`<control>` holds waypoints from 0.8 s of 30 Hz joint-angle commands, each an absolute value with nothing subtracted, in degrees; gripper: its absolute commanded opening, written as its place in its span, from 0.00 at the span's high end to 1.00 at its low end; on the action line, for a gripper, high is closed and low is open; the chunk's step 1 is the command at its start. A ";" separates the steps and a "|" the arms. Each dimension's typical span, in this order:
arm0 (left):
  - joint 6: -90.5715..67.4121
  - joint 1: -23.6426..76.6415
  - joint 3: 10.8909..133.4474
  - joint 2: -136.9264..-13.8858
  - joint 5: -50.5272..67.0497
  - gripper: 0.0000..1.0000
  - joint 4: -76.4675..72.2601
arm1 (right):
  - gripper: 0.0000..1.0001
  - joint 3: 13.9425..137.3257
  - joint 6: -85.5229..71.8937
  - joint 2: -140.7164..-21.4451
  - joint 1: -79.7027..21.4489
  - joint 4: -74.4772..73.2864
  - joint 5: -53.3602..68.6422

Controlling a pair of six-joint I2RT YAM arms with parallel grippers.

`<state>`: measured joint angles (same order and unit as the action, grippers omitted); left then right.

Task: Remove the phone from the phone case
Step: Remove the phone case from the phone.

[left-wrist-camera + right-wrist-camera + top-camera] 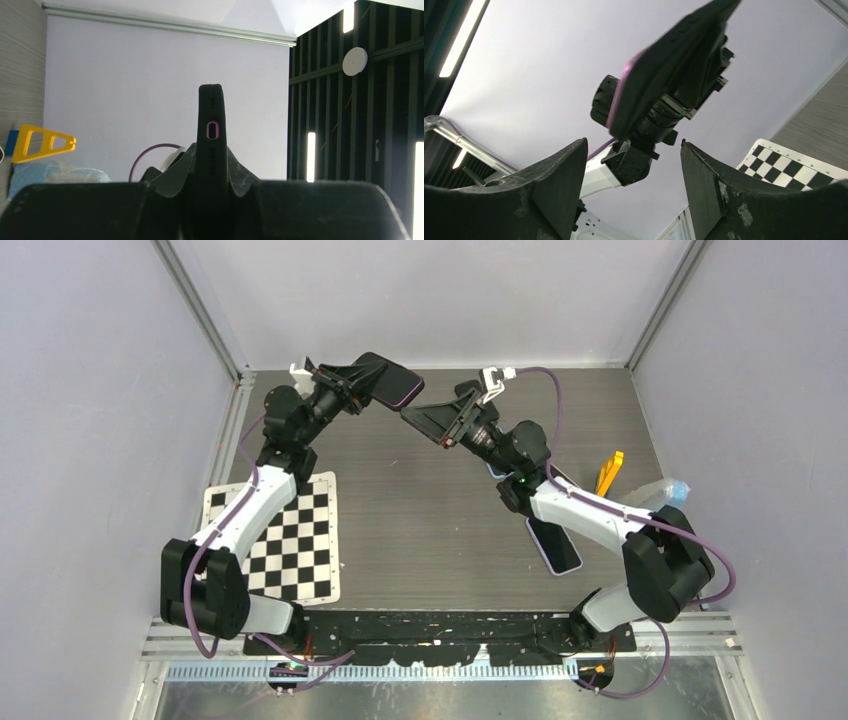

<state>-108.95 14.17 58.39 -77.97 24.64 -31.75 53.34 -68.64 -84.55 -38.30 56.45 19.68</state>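
Observation:
A black phone case (392, 380) with a purple rim is held up in the air at the back of the table, with my left gripper (362, 387) shut on its lower part. In the left wrist view the case (211, 110) stands edge-on between the fingers (280, 160), a purple-ringed cutout facing me. I cannot tell whether the phone sits inside it. My right gripper (425, 425) hangs open just right of the case, apart from it. From the right wrist the case (659, 75) shows above the spread gripper (634, 150). A dark, lilac-edged, phone-like slab (556, 546) lies under the right forearm.
A checkerboard sheet (290, 540) lies on the left of the dark table. A yellow tool (608, 472) and a clear bag with blue in it (662, 492) sit at the right edge. Pale walls close in the table on three sides.

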 commanded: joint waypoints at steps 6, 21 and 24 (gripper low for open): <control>-107.93 14.15 60.42 -75.67 24.97 1.00 -34.57 | 0.37 55.70 -66.46 -81.25 -38.94 61.10 17.89; -107.49 14.15 60.36 -75.19 25.09 1.00 -33.92 | 0.80 62.29 -64.78 -81.80 -38.94 39.95 13.82; -107.72 14.15 61.12 -75.39 24.96 1.00 -34.35 | 0.87 62.85 -63.64 -81.59 -38.96 32.60 11.70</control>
<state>-107.83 13.39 58.39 -77.97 22.96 -29.58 59.55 -66.74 -82.85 -38.65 43.18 16.51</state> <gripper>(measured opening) 0.169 0.183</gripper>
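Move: The left hand already holds the phone in its case, whose middle lies about 4 cm to its right and 2 cm back, at its height. From the open right hand that middle is some 5 cm ahead and 3 cm left, nearly level; the left gripper's pads are about 7 cm ahead and 7 cm left. The blue-rimmed phone lies on the table roughly 15 cm ahead, 14 cm right and 38 cm below. The right hand rises 2 cm while drawing back, then eases forward 2 cm, closing its fingers at the case's near corner. ##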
